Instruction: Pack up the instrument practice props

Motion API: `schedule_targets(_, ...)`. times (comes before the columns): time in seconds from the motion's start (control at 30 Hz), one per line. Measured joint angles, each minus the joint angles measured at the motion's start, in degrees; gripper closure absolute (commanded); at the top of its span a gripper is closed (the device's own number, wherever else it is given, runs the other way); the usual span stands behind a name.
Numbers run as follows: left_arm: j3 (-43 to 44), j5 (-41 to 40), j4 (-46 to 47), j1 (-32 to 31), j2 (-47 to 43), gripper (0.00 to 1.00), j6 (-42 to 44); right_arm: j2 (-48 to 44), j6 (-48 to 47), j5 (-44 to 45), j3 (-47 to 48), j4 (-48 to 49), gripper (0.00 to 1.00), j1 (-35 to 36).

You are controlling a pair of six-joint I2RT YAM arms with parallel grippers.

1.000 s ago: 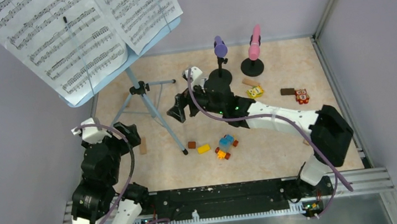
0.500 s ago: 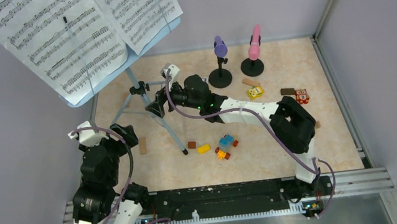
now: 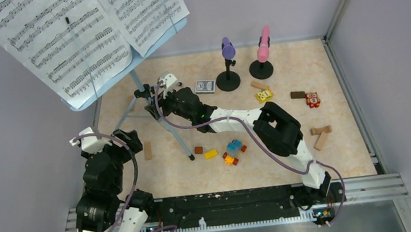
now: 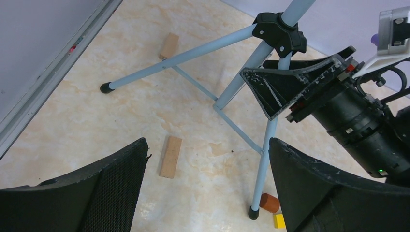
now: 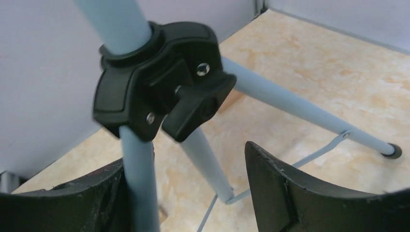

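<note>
The pale blue music desk (image 3: 167,35) carries white sheet-music pages (image 3: 68,38) at the back left, on tripod legs (image 3: 171,130). My right gripper (image 3: 152,101) is open just below the black tripod hub (image 5: 154,77). Its jaws straddle the pole and one leg (image 5: 138,193), which lies against the left finger. My left gripper (image 4: 208,144) hangs open and empty over the floor, short of the tripod. The purple microphone (image 3: 228,49) and pink microphone (image 3: 264,40) stand upright in round black holders (image 3: 228,81) at the back.
A small blue-white card box (image 3: 205,86) lies beside the purple microphone's holder. Toy bricks (image 3: 233,150) lie mid-floor, with more at the right (image 3: 312,100). A wooden block (image 4: 171,156) lies under my left gripper. Walls close in the left, back and right.
My right arm swung left from the purple microphone's holder to the tripod, uncovering the card box, and its jaws narrowed around the legs. The left arm barely moved.
</note>
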Motion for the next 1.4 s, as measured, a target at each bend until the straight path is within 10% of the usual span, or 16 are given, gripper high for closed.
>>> schedule_targets(0.27,-0.17,0.87,0.31,1.03,-0.07,0.03,0.35,4.72,-1.05,4.87,5.20,4.07,0.49,1.11)
schedule_targets(0.6,-0.44,2.19,1.22,2.71,-0.07,0.03,1.22,6.93,-6.56,8.46,8.20,5.46,1.00,2.47)
schedule_targets(1.4,-0.98,3.02,2.16,3.58,-0.07,0.03,1.49,-17.33,-7.06,32.63,-21.00,5.68,1.00,4.68)
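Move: The music stand's tube just under its black hub lies almost between the right hand's open fingers, about 2 cm ahead, 3 cm left and 1 cm above. On the table some 20 cm below that hand, the card deck lies about 14 cm ahead and 20 cm right, and the long wooden block roughly 9 cm back and 5 cm left. From the left hand, the tube is some 16 cm ahead, 8 cm right and 5 cm lower. The music stand's tube, just below the black hub, is first taken between the right hand's fingers: the hand eases a last 3 cm left and slightly up while they close. Keeping hold there, the hand then carries the stand about 14 cm to the right towards the card deck, speeding up, drifting slightly back and swinging clockwise some 25 degrees; the fingers narrow further at the end. ##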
